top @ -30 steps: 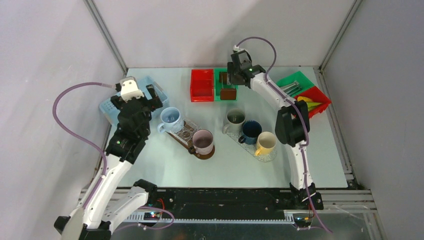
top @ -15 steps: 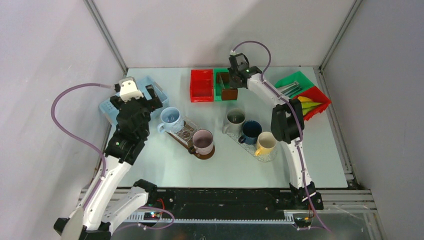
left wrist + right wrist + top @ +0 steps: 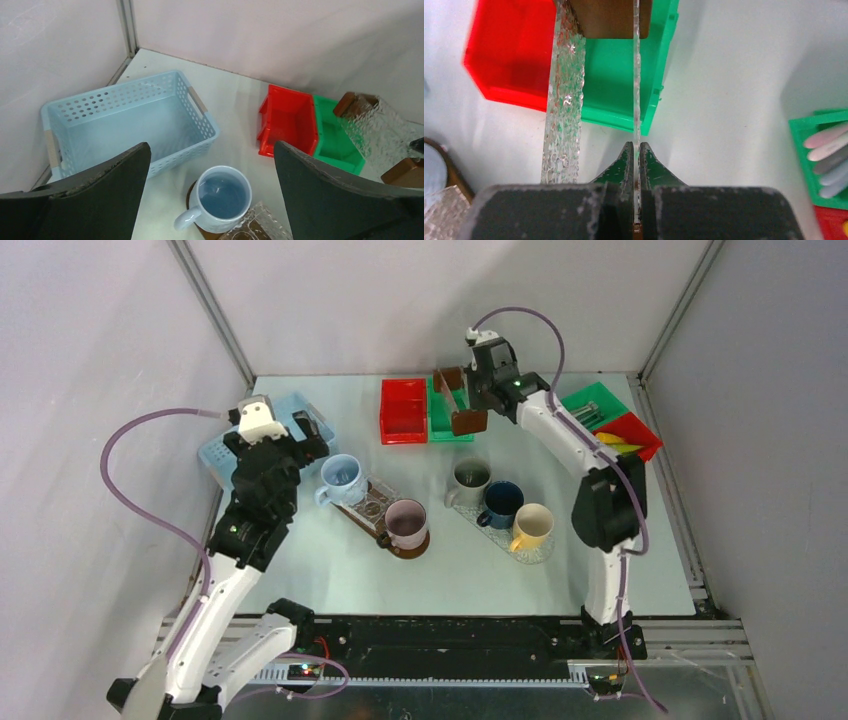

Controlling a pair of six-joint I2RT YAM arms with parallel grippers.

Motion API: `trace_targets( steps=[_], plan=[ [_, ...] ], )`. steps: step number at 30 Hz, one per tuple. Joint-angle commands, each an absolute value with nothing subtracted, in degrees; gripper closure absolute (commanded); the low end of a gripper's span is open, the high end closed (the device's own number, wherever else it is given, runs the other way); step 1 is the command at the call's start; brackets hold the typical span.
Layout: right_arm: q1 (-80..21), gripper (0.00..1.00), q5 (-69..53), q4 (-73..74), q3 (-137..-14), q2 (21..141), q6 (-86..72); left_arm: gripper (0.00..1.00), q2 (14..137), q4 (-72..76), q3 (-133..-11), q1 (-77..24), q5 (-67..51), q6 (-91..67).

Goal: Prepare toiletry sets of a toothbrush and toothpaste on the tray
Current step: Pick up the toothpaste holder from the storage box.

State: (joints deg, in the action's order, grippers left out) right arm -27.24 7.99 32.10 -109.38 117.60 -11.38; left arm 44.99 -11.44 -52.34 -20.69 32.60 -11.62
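Note:
A clear textured tray (image 3: 458,400) with brown wooden ends hangs tilted over the green bin (image 3: 443,428). My right gripper (image 3: 480,390) is shut on it. In the right wrist view the right gripper (image 3: 636,150) pinches the tray's thin wall (image 3: 637,75), and the opposite wall (image 3: 563,100) stands to the left. Pale toothbrushes (image 3: 585,418) lie in a green bin at the far right, with several of them (image 3: 826,142) at the right edge of the right wrist view. Yellow toothpaste tubes (image 3: 617,447) lie in the red bin beside them. My left gripper (image 3: 211,150) is open above a light blue mug (image 3: 222,197).
A light blue basket (image 3: 222,452) stands at the back left and a red bin (image 3: 403,410) at the back middle. Two more clear trays (image 3: 365,502) (image 3: 540,550) lie mid-table, bearing mugs: light blue (image 3: 341,477), pink (image 3: 407,523), grey (image 3: 470,478), dark blue (image 3: 503,502) and yellow (image 3: 532,526).
My right gripper dipped to the tray in the green bin, shut on its wall and lifted it up and out, tilted. The left arm has stayed still.

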Motion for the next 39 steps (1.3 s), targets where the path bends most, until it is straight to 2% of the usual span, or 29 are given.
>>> trace_targets(
  steps=[1, 12, 27, 34, 38, 39],
  plan=[
    [-29.77, 1.0, 11.73, 21.49, -105.87, 106.65, -5.75, 0.0, 45.88, -13.96, -57.25, -20.32, 27.78, -17.53],
    [-43.33, 1.0, 28.21, 10.48, -93.43, 94.09, 8.77, 0.0, 53.96, -27.63, -70.89, -20.39, 11.37, -32.47],
    [-59.66, 1.0, 43.08, -10.14, -80.54, 87.52, 30.07, 0.05, 62.98, -22.24, -71.13, -20.71, -4.78, -49.88],
    [-64.68, 1.0, 47.34, -17.35, -77.63, 88.25, 38.04, 0.14, 66.32, -20.45, -70.64, -21.24, -6.08, -53.09],
    [-66.81, 1.0, 49.84, -22.23, -76.34, 89.33, 42.59, 0.24, 67.79, -20.94, -70.35, -21.54, -5.29, -53.34],
    [-67.22, 1.0, 50.19, -23.68, -76.1, 89.58, 44.18, 0.3, 68.14, -20.84, -70.29, -21.6, -5.33, -53.65]
  ],
)
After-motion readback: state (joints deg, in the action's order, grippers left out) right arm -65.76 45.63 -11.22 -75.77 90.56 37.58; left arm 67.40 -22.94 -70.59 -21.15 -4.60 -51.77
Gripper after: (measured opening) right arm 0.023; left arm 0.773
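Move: Some 31 cm to the left hand's right, 18 cm ahead and 15 cm lower is the toothpaste holder; the light-blue mug stands 11 cm right, 6 cm ahead and 24 cm below this hand. The right hand already grips the holder's right clear plate; the waiting left gripper is about 34 cm left, 19 cm back and 15 cm higher. Below the right hand, the green bin lies 3 cm ahead, 5 cm left, the grey mug 13 cm back, 1 cm left. Keeping its pinch on the clear plate, the right hand lifts the holder about 15 cm while drawing back nearly 19 cm and left 11 cm towards the left gripper, its fingers tilting up by roughly 45 degrees. The left hand swings some 16 cm right to meet it, arching up 4 cm and sinking again, edging forward, rolling its right side up about 40 degrees, and starts closing around the holder's left part. ##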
